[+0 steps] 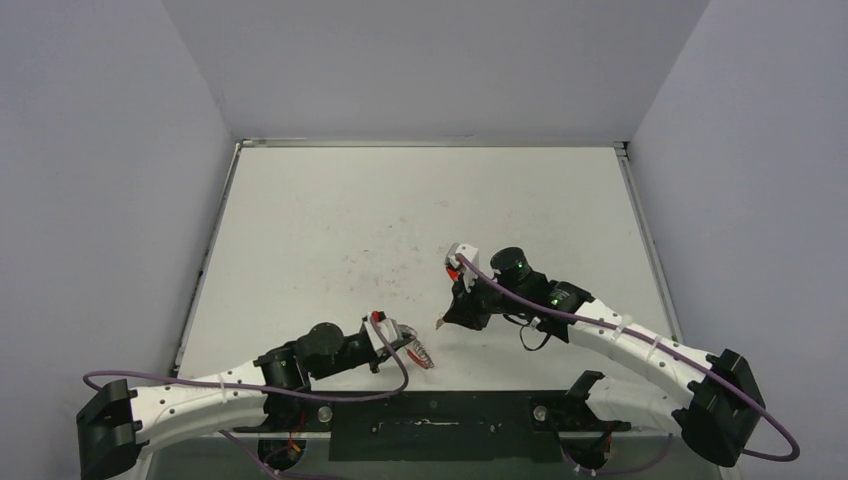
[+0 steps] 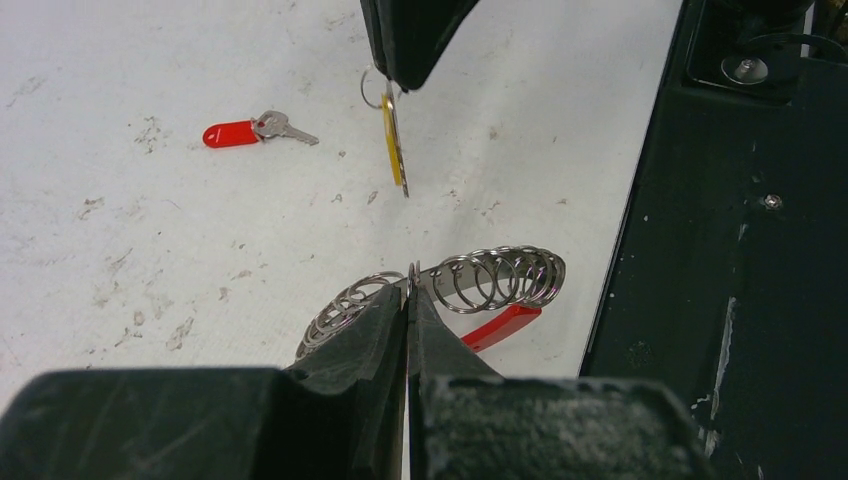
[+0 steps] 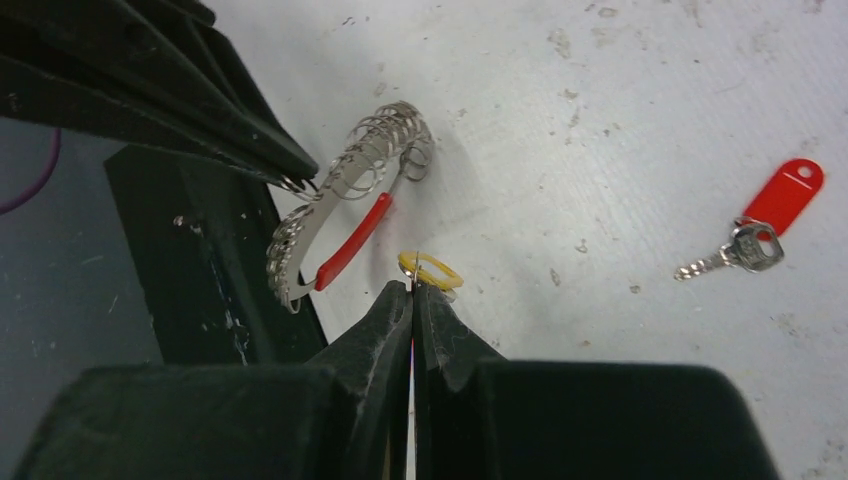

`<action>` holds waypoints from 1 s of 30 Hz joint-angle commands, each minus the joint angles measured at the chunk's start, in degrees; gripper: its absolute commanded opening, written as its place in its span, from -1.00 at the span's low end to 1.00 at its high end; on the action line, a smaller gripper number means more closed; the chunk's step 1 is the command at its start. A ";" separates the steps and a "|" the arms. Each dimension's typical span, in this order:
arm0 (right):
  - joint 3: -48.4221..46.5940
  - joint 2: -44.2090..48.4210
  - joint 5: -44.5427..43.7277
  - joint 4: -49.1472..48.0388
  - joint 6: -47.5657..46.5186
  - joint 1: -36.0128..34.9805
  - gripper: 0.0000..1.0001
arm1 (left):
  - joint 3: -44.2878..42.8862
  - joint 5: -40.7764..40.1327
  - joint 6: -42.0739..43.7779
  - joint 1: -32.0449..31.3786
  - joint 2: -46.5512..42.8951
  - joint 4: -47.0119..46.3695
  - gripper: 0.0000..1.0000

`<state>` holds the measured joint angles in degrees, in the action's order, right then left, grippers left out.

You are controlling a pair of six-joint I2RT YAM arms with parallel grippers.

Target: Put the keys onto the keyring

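My left gripper is shut on one ring of the keyring, a curved row of silver rings with a red sleeve, near the table's front edge. My right gripper is shut on the small ring of the yellow-headed key. That key hangs edge-on above the table, a short way beyond the keyring. The red-headed key lies flat on the white table, apart from both grippers. In the right wrist view the left gripper's fingertips meet the keyring.
The black base plate borders the table just beside the keyring. Purple cables run along both arms. Grey walls enclose the white table on three sides.
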<state>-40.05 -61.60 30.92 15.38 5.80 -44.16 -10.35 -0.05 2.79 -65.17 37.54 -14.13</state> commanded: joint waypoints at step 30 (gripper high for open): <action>-10.32 -7.01 -0.01 6.04 -10.96 -13.23 -1.00 | -2.75 4.44 4.27 -0.22 2.92 -10.30 -1.00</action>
<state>-47.07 -68.31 34.11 21.87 -3.97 -56.05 -10.35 4.34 7.94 -65.17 40.23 -20.18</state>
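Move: The right hand, with the yellow key dangling from its fingertips, goes for the keyring: its middle is about 6 cm back, 5 cm to the left and 4 cm below. The red key lies on the table some 12 cm ahead, 2 cm to the right and 11 cm below. From the left hand, which grips the keyring's near end, its middle is about 3 cm back, 2 cm to the right and 2 cm below. Still pinching the yellow key's small ring, the right hand brings it to the keyring: about 6 cm back and 3 cm left, staying nearly level, while turning some 20 degrees counter-clockwise. The left fingers keep hold of the keyring and shift it slightly right and up, a bit over 1 cm each way, early on. ##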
